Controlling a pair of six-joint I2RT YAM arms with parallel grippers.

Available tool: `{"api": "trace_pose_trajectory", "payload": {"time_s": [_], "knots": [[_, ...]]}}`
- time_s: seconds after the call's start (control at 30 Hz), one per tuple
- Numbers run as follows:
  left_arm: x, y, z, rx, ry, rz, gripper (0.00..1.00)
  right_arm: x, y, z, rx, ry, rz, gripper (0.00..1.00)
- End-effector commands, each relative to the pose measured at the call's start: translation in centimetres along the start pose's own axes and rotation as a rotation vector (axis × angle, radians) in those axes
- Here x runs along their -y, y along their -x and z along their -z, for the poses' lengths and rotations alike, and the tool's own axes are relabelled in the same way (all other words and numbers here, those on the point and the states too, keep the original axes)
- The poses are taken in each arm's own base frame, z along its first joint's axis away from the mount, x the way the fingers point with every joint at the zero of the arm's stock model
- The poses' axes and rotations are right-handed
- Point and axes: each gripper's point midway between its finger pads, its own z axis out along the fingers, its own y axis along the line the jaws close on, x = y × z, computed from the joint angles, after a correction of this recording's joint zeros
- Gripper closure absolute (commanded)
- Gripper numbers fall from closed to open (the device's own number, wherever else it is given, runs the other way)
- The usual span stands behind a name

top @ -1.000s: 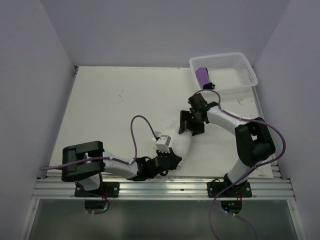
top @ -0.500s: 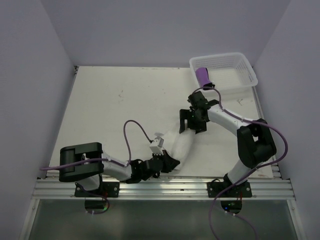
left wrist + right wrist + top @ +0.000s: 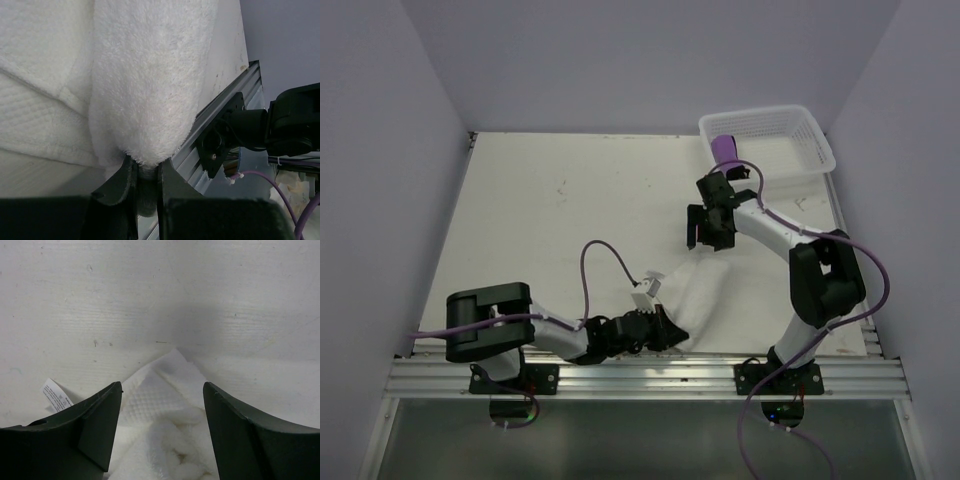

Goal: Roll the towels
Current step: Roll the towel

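Observation:
The large white towel (image 3: pixel 698 292) lies bunched on the table near the front edge. My left gripper (image 3: pixel 668 330) is shut on the towel's near edge; in the left wrist view the fluffy towel (image 3: pixel 150 85) is pinched between the two dark fingers (image 3: pixel 172 187) of that gripper (image 3: pixel 145 175). My right gripper (image 3: pixel 708 228) is open and empty, just beyond the towel's far corner; its view shows that corner (image 3: pixel 167 390) between the spread jaws of the gripper (image 3: pixel 162 390). The purple towel (image 3: pixel 725 150) lies rolled in the white basket (image 3: pixel 810 135).
The basket stands at the table's back right corner. The metal rail (image 3: pixel 650 372) runs along the front edge, close under my left gripper, and shows in the left wrist view (image 3: pixel 210 125). A small white label (image 3: pixel 56 396) sticks out of the towel.
My right gripper has drawn back from the towel toward the far side, still open. My left gripper has shifted slightly toward the front edge, holding the towel.

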Motion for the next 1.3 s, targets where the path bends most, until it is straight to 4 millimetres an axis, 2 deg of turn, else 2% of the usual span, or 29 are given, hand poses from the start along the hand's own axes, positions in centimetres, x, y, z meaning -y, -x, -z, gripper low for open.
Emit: {"api": "trace_pose_trajectory", "payload": {"time_s": [0.0, 0.17, 0.3, 0.33, 0.43, 0.47, 0.57, 0.6, 0.67, 0.7, 0.8, 0.97, 1.0, 1.03, 1.07, 1.1, 1.13, 1.27], "knots": [[-4.3, -3.6, 0.8, -0.162, 0.111, -0.044, 1.0, 0.2, 0.7, 0.2, 0.03, -0.015, 0.006, 0.31], [-4.9, -3.9, 0.6, -0.19, 0.114, -0.029, 1.0, 0.4, 0.9, 1.1, 0.051, -0.013, 0.019, 0.3], [-5.7, -3.3, 0.8, -0.196, 0.123, -0.017, 1.0, 0.1, 2.0, 3.7, 0.117, 0.018, 0.049, 0.28], [-5.8, -3.0, 0.8, -0.191, 0.127, -0.019, 1.0, 0.3, 2.5, 5.2, 0.151, 0.015, 0.049, 0.26], [-6.1, -2.1, 0.8, -0.17, 0.153, -0.055, 1.0, 1.3, 2.6, 7.6, 0.201, -0.011, 0.04, 0.25], [-5.7, -1.8, 0.6, -0.161, 0.152, -0.064, 1.0, 1.6, 2.5, 8.2, 0.213, -0.019, 0.023, 0.25], [-5.7, -1.5, 0.2, -0.157, 0.169, -0.089, 1.0, 3.0, 1.1, 9.8, 0.237, -0.05, -0.026, 0.27], [-5.7, -1.5, 0.1, -0.158, 0.172, -0.096, 1.0, 3.4, 0.0, 9.6, 0.219, -0.055, -0.036, 0.27], [-5.5, -1.3, -0.2, -0.155, 0.178, -0.102, 1.0, 3.8, -1.2, 10.8, 0.231, -0.044, -0.075, 0.28], [-5.5, -1.3, -0.3, -0.153, 0.181, -0.102, 1.0, 4.3, -2.3, 10.6, 0.216, -0.045, -0.084, 0.25], [-5.4, -0.9, -0.7, -0.144, 0.198, -0.106, 1.0, 3.9, -4.6, 11.1, 0.2, 0.027, -0.109, 0.17], [-5.0, 0.1, -1.7, -0.122, 0.241, -0.129, 1.0, 2.6, -8.2, 10.6, 0.134, 0.121, -0.163, 0.09], [-5.0, 0.3, -1.9, -0.116, 0.251, -0.132, 1.0, 2.2, -9.4, 10.4, 0.117, 0.157, -0.167, 0.07], [-5.1, 0.3, -2.1, -0.116, 0.261, -0.133, 1.0, 1.5, -9.1, 10.3, 0.143, 0.202, -0.177, 0.01], [-4.6, 0.5, -2.4, -0.111, 0.256, -0.133, 1.0, 1.1, -9.5, 10.0, 0.139, 0.225, -0.212, 0.01], [-4.9, 0.5, -2.5, -0.111, 0.276, -0.135, 1.0, 1.1, -10.5, 9.2, 0.12, 0.232, -0.226, 0.01], [-4.9, 0.5, -2.7, -0.111, 0.281, -0.136, 1.0, 1.0, -10.5, 9.0, 0.127, 0.242, -0.239, 0.01], [-4.7, 0.9, -3.3, -0.098, 0.303, -0.128, 1.0, 2.1, -12.6, 6.6, 0.078, 0.173, -0.303, 0.01]]}}
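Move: Behind the right hand and a few centimetres below it lies the middle of the rolled white towel, about 13 cm back and 2 cm to its left. The roll's near end, in the left fingers, is some 21 cm back and 5 cm left. The towel's flat part lies left of the roll, about 11 cm back and 9 cm left of the right hand. From the left hand, the roll's middle is about 8 cm ahead and 4 cm right. Lifting about 10 cm clear of the roll's far end, the open right hand arcs back some 15 cm and slightly right, then sinks towards the nearer part of the roll, spreading its fingers fully wide with a slight wrist turn. The left hand keeps its pinch on the near end, barely shifting at first, then drags it about 4 cm forward and right. ##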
